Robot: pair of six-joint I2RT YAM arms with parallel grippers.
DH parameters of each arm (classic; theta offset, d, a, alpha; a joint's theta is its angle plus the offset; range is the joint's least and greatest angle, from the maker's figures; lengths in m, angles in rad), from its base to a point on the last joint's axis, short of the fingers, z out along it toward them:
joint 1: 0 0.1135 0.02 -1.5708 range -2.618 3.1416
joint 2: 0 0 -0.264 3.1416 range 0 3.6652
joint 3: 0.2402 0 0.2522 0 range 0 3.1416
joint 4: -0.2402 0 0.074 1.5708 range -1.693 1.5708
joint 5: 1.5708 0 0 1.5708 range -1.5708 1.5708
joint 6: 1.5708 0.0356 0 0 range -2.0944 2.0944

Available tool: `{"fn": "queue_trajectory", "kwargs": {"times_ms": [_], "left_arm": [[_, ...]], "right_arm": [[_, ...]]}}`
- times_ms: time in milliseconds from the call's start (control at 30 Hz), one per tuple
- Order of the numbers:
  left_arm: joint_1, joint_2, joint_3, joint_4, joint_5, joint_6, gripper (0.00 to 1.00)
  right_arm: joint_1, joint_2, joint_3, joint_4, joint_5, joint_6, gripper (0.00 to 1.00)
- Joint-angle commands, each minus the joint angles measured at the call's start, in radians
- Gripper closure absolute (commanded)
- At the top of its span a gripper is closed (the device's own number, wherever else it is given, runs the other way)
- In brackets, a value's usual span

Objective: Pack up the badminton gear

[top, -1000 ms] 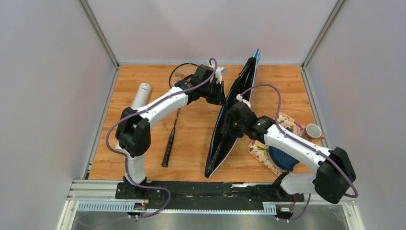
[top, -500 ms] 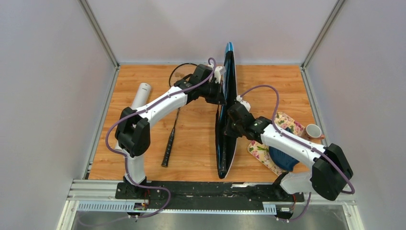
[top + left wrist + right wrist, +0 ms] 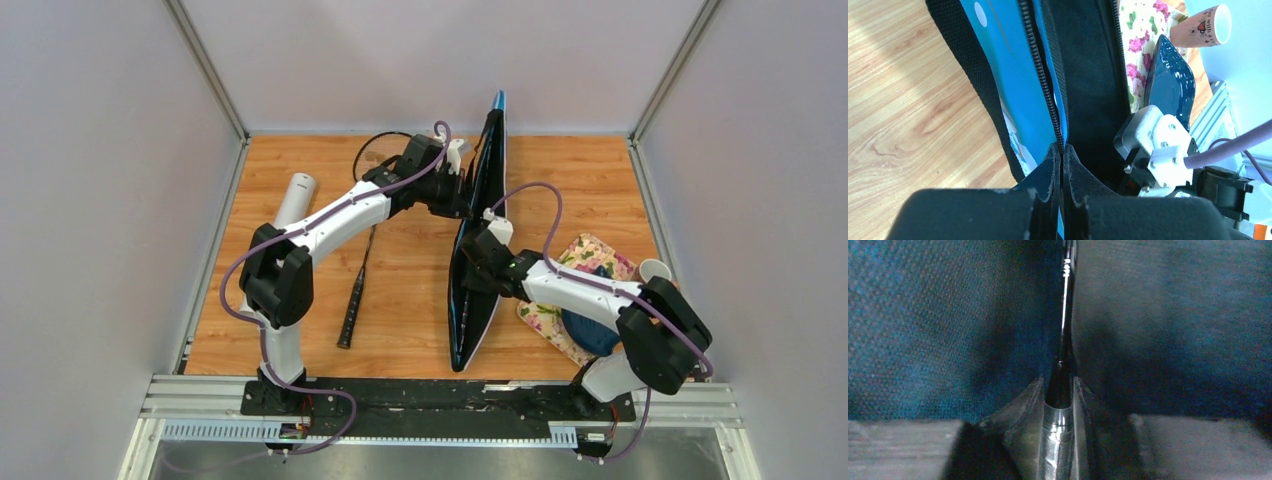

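The blue and black racket cover [image 3: 476,300] stands on edge in mid-table, leaning slightly to the right. My left gripper [image 3: 468,196] is shut on its zipper edge; in the left wrist view the jaws [image 3: 1062,149] pinch the zipper where the blue side [image 3: 1013,75] meets the black one. My right gripper [image 3: 470,274] is pushed into the cover. Its view is dark fabric on both sides, with the gripper [image 3: 1059,382] around a glossy racket handle [image 3: 1058,440] whose thin shaft [image 3: 1066,305] runs ahead. Another black racket [image 3: 349,318] lies on the wood. A white tube [image 3: 293,200] lies at the left.
A floral cloth [image 3: 592,254] lies at the right with a dark blue shell-shaped object [image 3: 586,332] on it and a paper cup [image 3: 655,271] beside it. My right arm's wrist [image 3: 1160,145] sits close to the left gripper. Grey walls close in the table.
The cover swung from leaning right to nearly upright, then tilted slightly right again. My right arm moved left and deeper into it, its elbow folding in. The left gripper stayed put.
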Motion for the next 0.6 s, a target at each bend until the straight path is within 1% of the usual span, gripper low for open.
{"fn": "queue_trajectory", "kwargs": {"times_ms": [0,67,100,133,167,233,300,367,400,433,467,533,567], "left_arm": [[-0.004,-0.047,0.002,0.021,0.015,0.036,1.0],[-0.001,-0.05,-0.003,0.01,0.009,0.052,1.0],[0.002,-0.052,-0.006,0.009,0.009,0.057,1.0],[0.004,-0.053,-0.011,0.009,0.012,0.06,1.0],[0.007,-0.058,-0.02,0.013,0.013,0.063,1.0],[0.007,-0.059,-0.026,0.019,0.026,0.065,1.0],[0.005,-0.058,-0.026,0.019,0.03,0.066,1.0],[0.007,-0.059,-0.029,0.021,0.032,0.065,1.0],[0.005,-0.059,-0.031,0.021,0.032,0.065,1.0],[0.005,-0.059,-0.031,0.024,0.033,0.062,1.0],[0.005,-0.061,-0.031,0.024,0.035,0.06,1.0],[0.005,-0.061,-0.032,0.032,0.041,0.056,1.0],[0.005,-0.061,-0.029,0.035,0.044,0.05,1.0]], "right_arm": [[0.003,-0.043,0.067,-0.059,0.019,-0.091,0.54],[0.003,-0.129,0.098,-0.135,-0.015,-0.136,0.42],[0.002,-0.163,0.118,-0.149,-0.032,-0.157,0.28],[0.002,-0.187,0.138,-0.191,-0.05,-0.179,0.24],[0.0,-0.232,0.153,-0.219,-0.049,-0.197,0.23],[-0.008,-0.266,0.193,-0.254,-0.093,-0.239,0.22],[-0.012,-0.319,0.219,-0.27,-0.095,-0.283,0.22],[-0.032,-0.352,0.259,-0.288,-0.043,-0.297,0.21],[-0.05,-0.37,0.273,-0.296,-0.023,-0.308,0.2],[-0.073,-0.373,0.28,-0.301,0.003,-0.314,0.18],[-0.139,-0.369,0.296,-0.298,-0.007,-0.323,0.18],[-0.216,-0.318,0.32,-0.29,-0.079,-0.357,0.18],[-0.268,-0.294,0.337,-0.281,-0.09,-0.365,0.18]]}}
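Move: The right hand is down in the bag with its fingers around the racket where shaft meets handle. From it the bag's left rim, where the left hand pinches it, is about 9 cm ahead, 4 cm left and 12 cm up; the bag's right rim stands about 5 cm right and 8 cm up, level with it. The other racket lies around 14 cm ahead and 31 cm left. From the left hand, the bagged racket's grip point is about 9 cm back, 4 cm right and 12 cm down. Upward and fast, the right hand opens its fingers wide, comes free of the racket and climbs about 19 cm out of the bag, drawing back about 1 cm at first, then swinging right and slightly forward near the end while its fingertips tip up roughly 20 degrees. The left hand stays nearly in place and keeps its pinch on the left rim. ##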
